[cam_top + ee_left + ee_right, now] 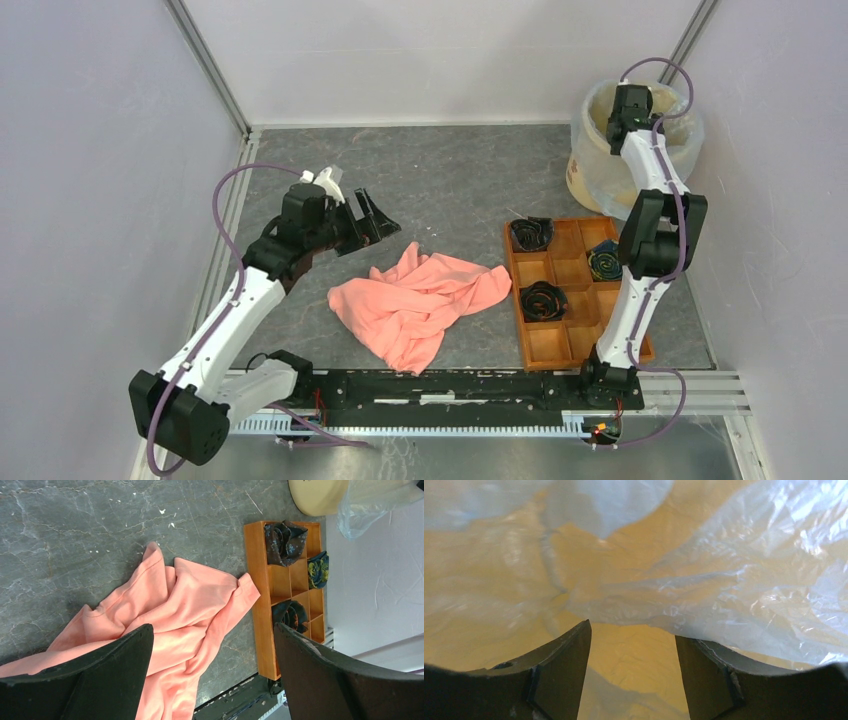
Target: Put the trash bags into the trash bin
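Note:
The yellow-tan trash bin (590, 165) stands at the table's far right corner, with a clear plastic trash bag (690, 130) draped in it and over its rim. My right gripper (628, 105) reaches down into the bin's mouth. In the right wrist view it (633, 630) is open and empty, with the crinkled clear bag (734, 580) just beyond its fingertips against the yellow wall. My left gripper (375, 215) is open and empty above the table's left middle. The left wrist view shows the bin (317, 495) and bag (365, 500) far off.
A pink cloth (420, 300) lies crumpled mid-table, below my left gripper (212, 632). A brown compartmented wooden tray (560, 345) sits right of it, holding three dark rolled items (543, 300). White walls close in on three sides.

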You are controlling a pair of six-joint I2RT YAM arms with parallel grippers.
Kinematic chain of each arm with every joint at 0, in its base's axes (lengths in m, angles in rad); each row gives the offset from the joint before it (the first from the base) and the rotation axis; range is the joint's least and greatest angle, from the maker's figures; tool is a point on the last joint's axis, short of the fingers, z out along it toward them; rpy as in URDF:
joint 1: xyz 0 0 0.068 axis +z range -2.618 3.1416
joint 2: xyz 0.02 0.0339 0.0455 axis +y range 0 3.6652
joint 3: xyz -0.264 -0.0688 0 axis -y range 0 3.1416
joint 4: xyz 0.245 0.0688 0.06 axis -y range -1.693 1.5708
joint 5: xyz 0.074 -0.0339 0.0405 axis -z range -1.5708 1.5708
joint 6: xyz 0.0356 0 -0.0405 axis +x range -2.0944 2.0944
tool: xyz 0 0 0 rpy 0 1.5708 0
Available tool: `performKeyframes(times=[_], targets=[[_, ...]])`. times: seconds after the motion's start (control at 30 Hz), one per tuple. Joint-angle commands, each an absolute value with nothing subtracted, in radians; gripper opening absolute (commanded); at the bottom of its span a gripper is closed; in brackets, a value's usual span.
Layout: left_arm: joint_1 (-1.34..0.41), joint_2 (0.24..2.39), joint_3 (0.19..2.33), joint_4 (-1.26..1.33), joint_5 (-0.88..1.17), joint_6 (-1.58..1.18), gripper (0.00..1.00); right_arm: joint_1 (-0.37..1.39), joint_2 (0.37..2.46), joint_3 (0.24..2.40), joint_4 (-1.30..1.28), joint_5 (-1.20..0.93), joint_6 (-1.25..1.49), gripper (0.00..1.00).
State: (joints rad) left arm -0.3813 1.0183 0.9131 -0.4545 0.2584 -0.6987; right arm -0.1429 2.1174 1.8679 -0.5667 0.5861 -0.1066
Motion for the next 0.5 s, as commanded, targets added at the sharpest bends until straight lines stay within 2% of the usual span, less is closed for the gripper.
performKeyframes(times=[0.0, 0.23, 0.37, 0.47], targets=[[-0.382, 1.02, 0.962, -0.41, 0.297, -0.651, 0.95, -0.109, 2.011, 1.934, -0.567, 0.43, -0.067, 0.7], [-0.381, 0.986, 0.956, -0.421, 0.29, -0.655, 0.96, -0.109, 1.861, 1.886, -0.548, 0.374, -0.044, 0.83], [-0.381, 0.973, 0.966, -0.437, 0.289, -0.647, 0.96, -0.11, 1.835, 1.948, -0.579, 0.375, -0.047, 0.93], [-0.382, 0.958, 0.978, -0.455, 0.284, -0.639, 0.96, -0.111, 1.833, 2.0, -0.618, 0.367, -0.048, 0.96]])
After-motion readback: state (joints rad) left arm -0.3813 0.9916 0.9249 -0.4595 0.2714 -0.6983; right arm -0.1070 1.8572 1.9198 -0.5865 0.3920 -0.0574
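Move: The right hand is down inside the bag-lined trash bin: the bin's middle lies about 7 cm to its left, some 4 cm back and roughly level with it. The wooden tray's middle is about 32 cm back, 20 cm to the left and 14 cm down; its dark roll is some 20 cm back and 26 cm left of the hand, at the same depth. From the idle left hand, the bin is about 20 cm ahead, 47 cm to the right and 8 cm lower. Fingers leaving the right inner side of the lined bin, the right hand first eases left towards the bin's middle, about 5 cm in all, and then rises mostly straight up, some 14 cm, out through the mouth. The wrist tilts the fingertips up by about 20 degrees as the part-open fingers spread nearly wide, holding nothing. ##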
